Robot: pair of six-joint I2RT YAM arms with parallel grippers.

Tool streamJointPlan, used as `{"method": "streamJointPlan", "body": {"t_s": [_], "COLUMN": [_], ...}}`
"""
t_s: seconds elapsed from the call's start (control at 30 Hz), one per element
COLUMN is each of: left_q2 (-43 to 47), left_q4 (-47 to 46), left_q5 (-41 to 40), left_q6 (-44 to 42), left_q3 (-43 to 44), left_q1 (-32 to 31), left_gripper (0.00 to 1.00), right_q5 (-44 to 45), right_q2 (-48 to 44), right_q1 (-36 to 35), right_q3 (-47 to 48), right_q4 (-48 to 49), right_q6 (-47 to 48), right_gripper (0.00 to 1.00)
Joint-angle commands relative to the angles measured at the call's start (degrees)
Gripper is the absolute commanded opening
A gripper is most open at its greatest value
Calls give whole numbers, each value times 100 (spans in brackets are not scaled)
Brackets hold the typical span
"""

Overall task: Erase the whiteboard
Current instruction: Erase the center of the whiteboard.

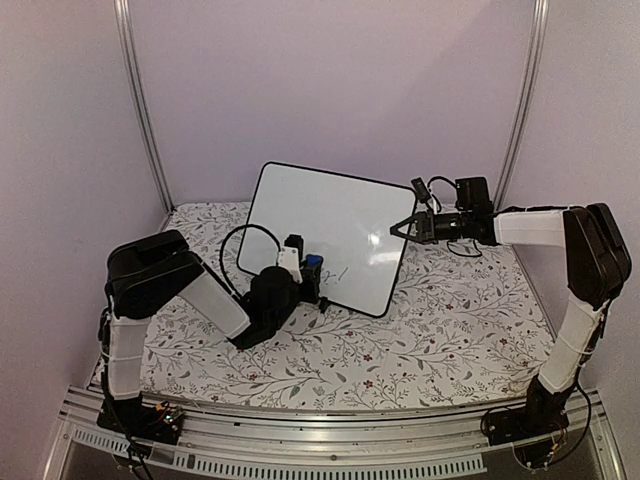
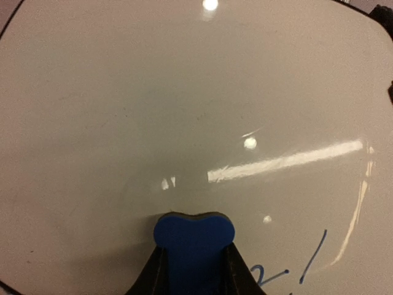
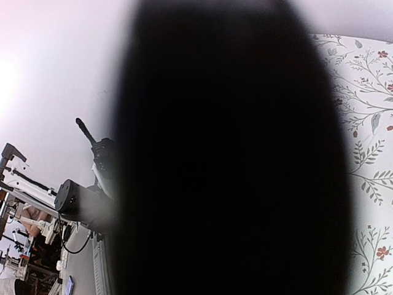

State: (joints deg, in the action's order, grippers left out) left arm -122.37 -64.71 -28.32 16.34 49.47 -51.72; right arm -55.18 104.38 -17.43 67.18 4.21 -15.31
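The whiteboard (image 1: 330,215) stands tilted up at the back of the table and fills the left wrist view (image 2: 184,92). Blue handwriting (image 2: 288,270) is left near its lower edge (image 1: 338,274); the board above it is blank. My left gripper (image 2: 193,261) is shut on a small blue eraser (image 2: 193,236), whose dark pad presses against the board just left of the writing. In the top view the eraser (image 1: 313,266) sits at the board's lower part. My right gripper (image 1: 398,229) is shut on the board's right edge. A blurred black shape (image 3: 233,153) blocks most of the right wrist view.
A floral cloth (image 1: 450,330) covers the table. Aluminium posts (image 1: 140,100) (image 1: 525,90) and plain walls close in the back and sides. A metal rail (image 1: 330,440) runs along the near edge. A black cable (image 1: 235,245) loops by the left wrist.
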Motion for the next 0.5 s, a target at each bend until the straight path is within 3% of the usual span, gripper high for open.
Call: {"method": "streamJointPlan", "body": {"t_s": [0.0,0.23,0.47], "left_q2": [-235,204,336], "left_q4": [869,723,752], "left_q5": [343,128,57], "left_q6": [167,377,322], "left_q3": [-209,-899,-968], "left_q1": [110,686,911], "left_gripper": [0,0,0], "right_q5": [-513,-511,-478], "right_q2": [267,280,344], "right_q1": [-378,-418,-450], "right_q3": [-207,-160,-51], "right_q4": [-1197,-1076,-1007], "right_q6": [212,118,32], "right_gripper": [1,1,1]}}
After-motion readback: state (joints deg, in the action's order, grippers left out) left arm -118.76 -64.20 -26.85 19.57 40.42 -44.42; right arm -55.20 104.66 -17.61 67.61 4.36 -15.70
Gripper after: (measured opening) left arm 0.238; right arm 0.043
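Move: The left hand holds the blue eraser at the lower part of the whiteboard. The whiteboard's lower-left corner lies about 19 cm to its left, 6 cm farther out and 4 cm lower. The leftover letters are some 5 cm to its right, 1 cm ahead and 1 cm lower; the visible board clip is 2 cm right, 3 cm back and 7 cm below. From the right hand, that corner lies about 40 cm left, 5 cm ahead and 15 cm lower. Leftward along the board's lower part, picking up speed, the left hand sweeps the held eraser about 7 cm away from the leftover letters towards the lower-left corner, sinking about 2.5 cm and keeping the eraser against the board. The wrist turns slightly counter-clockwise and tips down, with the grip unchanged. The right hand stays put at the board's right edge, steadying it. ##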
